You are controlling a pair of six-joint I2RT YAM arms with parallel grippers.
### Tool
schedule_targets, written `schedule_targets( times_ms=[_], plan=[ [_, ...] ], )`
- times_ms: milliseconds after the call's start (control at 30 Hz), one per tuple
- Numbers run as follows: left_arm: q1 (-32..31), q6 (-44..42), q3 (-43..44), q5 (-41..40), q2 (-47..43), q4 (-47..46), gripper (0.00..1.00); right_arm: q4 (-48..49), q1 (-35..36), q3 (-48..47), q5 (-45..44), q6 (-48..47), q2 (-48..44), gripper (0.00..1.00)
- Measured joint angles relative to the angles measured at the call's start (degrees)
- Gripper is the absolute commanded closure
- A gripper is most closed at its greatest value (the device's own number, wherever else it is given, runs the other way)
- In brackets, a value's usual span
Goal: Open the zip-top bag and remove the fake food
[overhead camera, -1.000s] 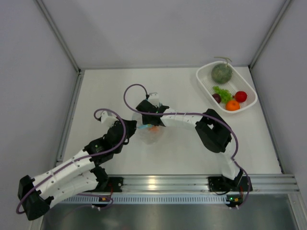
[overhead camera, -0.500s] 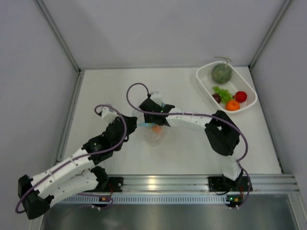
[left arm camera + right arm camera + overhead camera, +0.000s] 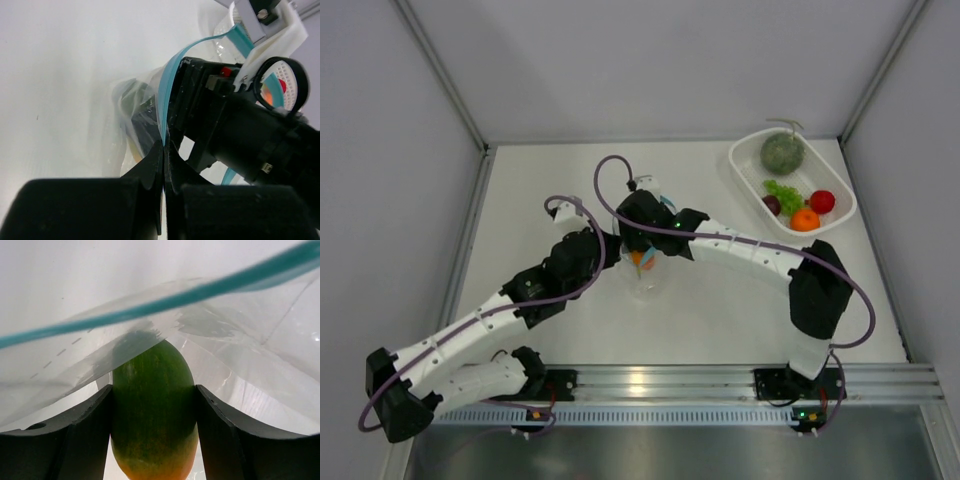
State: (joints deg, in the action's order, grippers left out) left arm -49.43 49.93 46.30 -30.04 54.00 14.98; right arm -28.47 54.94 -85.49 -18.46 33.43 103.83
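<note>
The zip-top bag (image 3: 647, 283) hangs crinkled at mid-table, its light blue zip strip (image 3: 167, 95) running up from my left gripper (image 3: 164, 145), which is shut on the bag's edge. My right gripper (image 3: 153, 391) reaches into the bag's mouth and is shut on a green-orange fake food piece (image 3: 152, 410), seen from above as an orange spot (image 3: 640, 259). The zip strip (image 3: 150, 307) arcs across the right wrist view above that piece. More fake food lies in the basket: a grey-green melon (image 3: 783, 152), leafy green (image 3: 782, 190), a dark red piece (image 3: 771, 204), a red ball (image 3: 822, 201) and an orange ball (image 3: 805, 219).
The white perforated basket (image 3: 744, 165) stands at the far right corner. Grey walls enclose the table on three sides, and a metal rail (image 3: 720, 380) runs along the near edge. The two arms cross close together at the bag, cables looping above them.
Both grippers have moved toward the far side and slightly right, carrying the bag up with them. The right arm has stretched out, and the bag now hangs narrower.
</note>
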Motion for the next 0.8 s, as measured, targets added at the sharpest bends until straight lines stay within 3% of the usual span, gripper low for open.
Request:
schedule_targets(
  times_ms=[600,800],
  plan=[
    [-1.0,-8.0,3.2,6.6,-0.3,-3.5,1.0,-2.1,-0.3,2.2,-2.0,-3.0,-8.9,0.68],
    [-0.5,-12.7,3.2,4.6,-0.3,-1.4,1.0,-2.9,-0.6,2.1,-1.8,-4.2,-9.4,0.7]
  ],
)
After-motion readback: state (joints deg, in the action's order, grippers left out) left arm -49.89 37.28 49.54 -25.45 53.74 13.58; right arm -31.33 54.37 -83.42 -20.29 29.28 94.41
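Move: The fake mango is already between my right fingers, still in the bag. The white basket it is meant for lies about 27 cm ahead, 42 cm right and 12 cm lower; in it the orange is some 16 cm ahead and 43 cm right, the watermelon about 34 cm ahead and 39 cm right. My left hand already pinches the zip rim; from it the mango is roughly 5 cm ahead, 5 cm right and 8 cm below. I keep lifting the mango with my right hand, about 5 cm up and 3 cm to my right, the grip unchanged and the fingers tipping up slightly. My left hand keeps its pinch on the zip rim and goes along, up some 3.5 cm and 2 cm right, turning about 10 degrees clockwise, then eases slightly down and back left at the end. ##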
